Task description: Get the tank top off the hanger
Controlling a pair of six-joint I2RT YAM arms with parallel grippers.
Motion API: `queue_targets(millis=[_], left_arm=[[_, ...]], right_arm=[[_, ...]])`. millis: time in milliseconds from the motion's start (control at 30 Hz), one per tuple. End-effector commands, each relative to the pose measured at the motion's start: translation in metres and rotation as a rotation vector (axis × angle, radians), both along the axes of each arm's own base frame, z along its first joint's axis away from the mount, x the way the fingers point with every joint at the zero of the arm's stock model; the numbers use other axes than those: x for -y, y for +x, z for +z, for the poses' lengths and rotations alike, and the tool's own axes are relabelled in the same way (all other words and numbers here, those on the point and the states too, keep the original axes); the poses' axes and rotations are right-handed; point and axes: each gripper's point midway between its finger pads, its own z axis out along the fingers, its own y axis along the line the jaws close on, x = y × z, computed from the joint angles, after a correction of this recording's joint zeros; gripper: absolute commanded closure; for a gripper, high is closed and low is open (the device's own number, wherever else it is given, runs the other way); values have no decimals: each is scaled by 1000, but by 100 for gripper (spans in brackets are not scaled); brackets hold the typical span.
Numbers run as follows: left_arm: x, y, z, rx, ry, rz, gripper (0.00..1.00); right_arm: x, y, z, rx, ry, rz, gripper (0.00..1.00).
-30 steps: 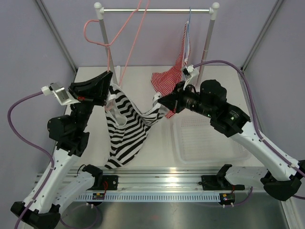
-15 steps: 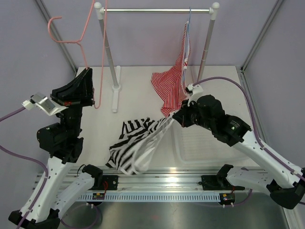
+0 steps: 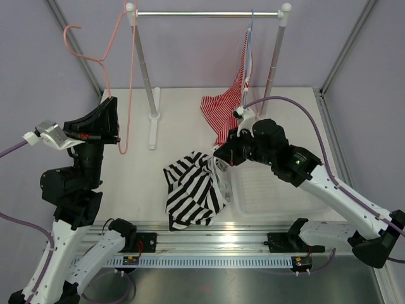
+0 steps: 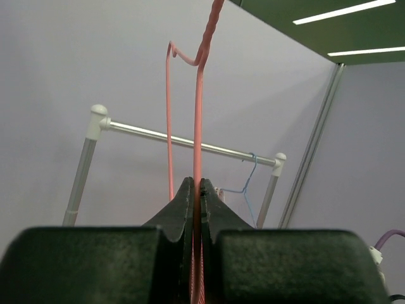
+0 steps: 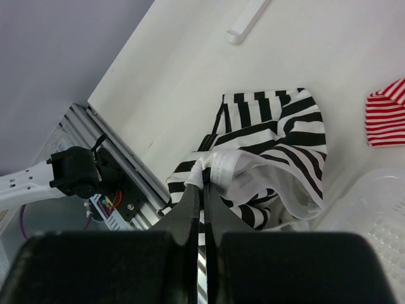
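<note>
The black-and-white striped tank top [image 3: 193,190] lies in a heap on the table, off the hanger, at front centre. My right gripper [image 3: 219,155] is shut on its white-edged hem at the heap's upper right; the right wrist view shows the jaws [image 5: 201,180] pinching that white edge above the tank top [image 5: 278,133]. The pink wire hanger [image 3: 120,88] is bare and hangs in the air at the left. My left gripper [image 3: 115,120] is shut on one of its wires. In the left wrist view the hanger [image 4: 198,114] rises straight out of the closed jaws [image 4: 196,183].
A clothes rack [image 3: 209,13] stands at the back, with a red-and-white striped top [image 3: 228,107] hanging at its right end. Its left post [image 3: 147,82] is close to the hanger. A clear plastic bin [image 3: 272,190] sits under my right arm. The metal rail [image 3: 221,244] runs along the table's front edge.
The tank top came off the hanger and dropped to the table. My left gripper carried the hanger left and away. My right gripper moved down with the fabric.
</note>
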Motion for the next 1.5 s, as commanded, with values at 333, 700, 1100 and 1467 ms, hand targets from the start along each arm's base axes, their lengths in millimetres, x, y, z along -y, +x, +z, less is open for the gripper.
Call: queue_targets(millis=[333,700,1100,1467], left_arm=[[-58,-43,-83,-396,-8,163,100],[-63,-37,-106,-594,129,228,100],[10,23,-60,-605,210,-8,100],[46,111,-23,-597,145,-4,100]], right_arm=[[-69,-15,-19,-22,40,113,87],[-57,-1,1,48,-50,11,0],[-16,-12,43,149,-29,-34,1],[21,-27,57,192,-17,-70,1]])
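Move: The tank top, its neckline still pinched in the right fingers, has most of its body on the table, its middle about 28 cm below that hand, 9 cm left and 2 cm back. The basket's middle lies 22 cm to the hand's right, level ahead and 28 cm below. From the left hand, which keeps the emptied pink hanger, the rod's left part is some 32 cm ahead, 4 cm right and slightly above. The tank top's held edge is carried about 7 cm left and 4 cm down by the right hand, which opens wide, lets go and draws off rightwards and up some 11 cm. The hanger stays gripped in the left hand, which sinks left and back, tipping forward about 40 degrees to point level, then swings forward and right towards the rod. ##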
